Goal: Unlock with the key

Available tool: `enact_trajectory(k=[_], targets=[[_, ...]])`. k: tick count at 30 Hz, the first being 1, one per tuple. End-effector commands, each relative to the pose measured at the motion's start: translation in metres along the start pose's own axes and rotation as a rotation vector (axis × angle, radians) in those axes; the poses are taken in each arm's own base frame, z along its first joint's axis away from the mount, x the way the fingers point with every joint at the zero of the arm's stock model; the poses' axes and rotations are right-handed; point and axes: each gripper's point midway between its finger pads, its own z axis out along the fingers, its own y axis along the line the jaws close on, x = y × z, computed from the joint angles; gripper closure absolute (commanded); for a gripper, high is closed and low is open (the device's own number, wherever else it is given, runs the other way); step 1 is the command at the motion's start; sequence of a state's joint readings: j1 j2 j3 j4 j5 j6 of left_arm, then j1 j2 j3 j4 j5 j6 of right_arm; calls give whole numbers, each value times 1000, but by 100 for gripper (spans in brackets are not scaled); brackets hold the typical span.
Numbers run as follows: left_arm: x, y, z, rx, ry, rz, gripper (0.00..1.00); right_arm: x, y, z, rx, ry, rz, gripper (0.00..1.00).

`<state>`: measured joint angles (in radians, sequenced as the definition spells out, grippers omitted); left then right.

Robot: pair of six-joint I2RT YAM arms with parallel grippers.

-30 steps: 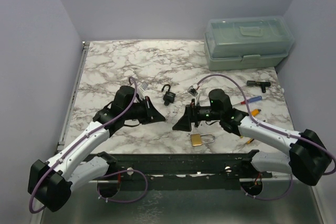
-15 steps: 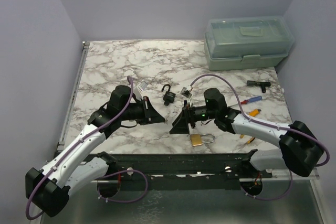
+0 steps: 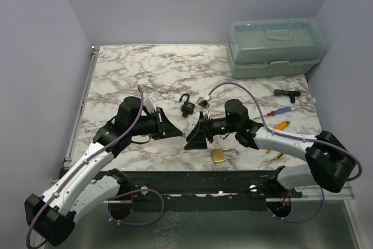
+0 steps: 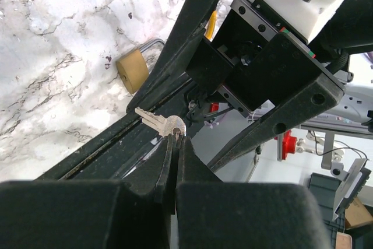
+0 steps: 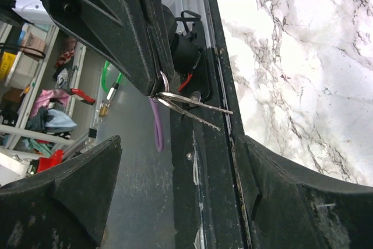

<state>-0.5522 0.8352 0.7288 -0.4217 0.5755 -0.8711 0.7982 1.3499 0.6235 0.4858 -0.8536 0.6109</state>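
Observation:
My left gripper (image 3: 178, 134) is shut on a silver key (image 4: 162, 123); in the right wrist view two keys (image 5: 192, 109) on one ring stick out from its tips. My right gripper (image 3: 195, 134) faces it with jaws wide open and nothing between them, the keys just ahead of its fingers (image 4: 274, 80). A brass padlock (image 3: 220, 155) lies on the marble near the front edge, below the right gripper, and shows in the left wrist view (image 4: 133, 70). A black padlock (image 3: 187, 107) lies behind both grippers.
A pale green toolbox (image 3: 275, 48) stands at the back right. A blue screwdriver (image 3: 278, 111), an orange tool (image 3: 283, 125) and a black T-shaped piece (image 3: 287, 93) lie at the right. The black mounting rail (image 3: 192, 180) runs along the near edge.
The right gripper has moved left toward the left gripper, still wide open. The left arm has risen slightly, with the key still pinched.

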Motion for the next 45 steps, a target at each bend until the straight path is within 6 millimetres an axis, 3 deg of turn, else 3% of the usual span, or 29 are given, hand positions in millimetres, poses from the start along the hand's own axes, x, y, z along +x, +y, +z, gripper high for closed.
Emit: enact_trajectory(k=[1,19,29,45], targets=[[6,-4,-4,18,7,-10,100,-11,15,6,-64,-13,-33,16],[8,-4,-7,32,-14,-27,100,-17,29,12,-95,-22,-41,16],[4,9,-5,-12,-57,-43,100,-19,43,12,-132,-17,-50,19],[5,10,-5,-14,-62,-44,100,-21,38,17,-113,-40,-33,49]])
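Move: The left fingertips still hold the small key ring, its two keys hanging about 2 cm forward and 2 cm to the right of that hand, roughly 1 cm below. From the wide-open right hand those keys lie about 3 cm to the left, 1 cm ahead and 3 cm above. On the table some 15 cm below the right hand, the black padlock lies roughly 17 cm ahead and 2 cm left, the brass padlock some 12 cm to the right and 2 cm back. The right hand eases upward about 2.5 cm while working about 1.5 cm left and as much back, bringing its open fingers up around the keys with barely a tilt of the wrist; only in the last half second do its fingers start to close, from nearly wide open to a bit over half, without pinching the keys yet. The left hand keeps its shut grip on the ring and offers the keys nearly in place, dipping less than 1 cm and turning slightly counter-clockwise. ##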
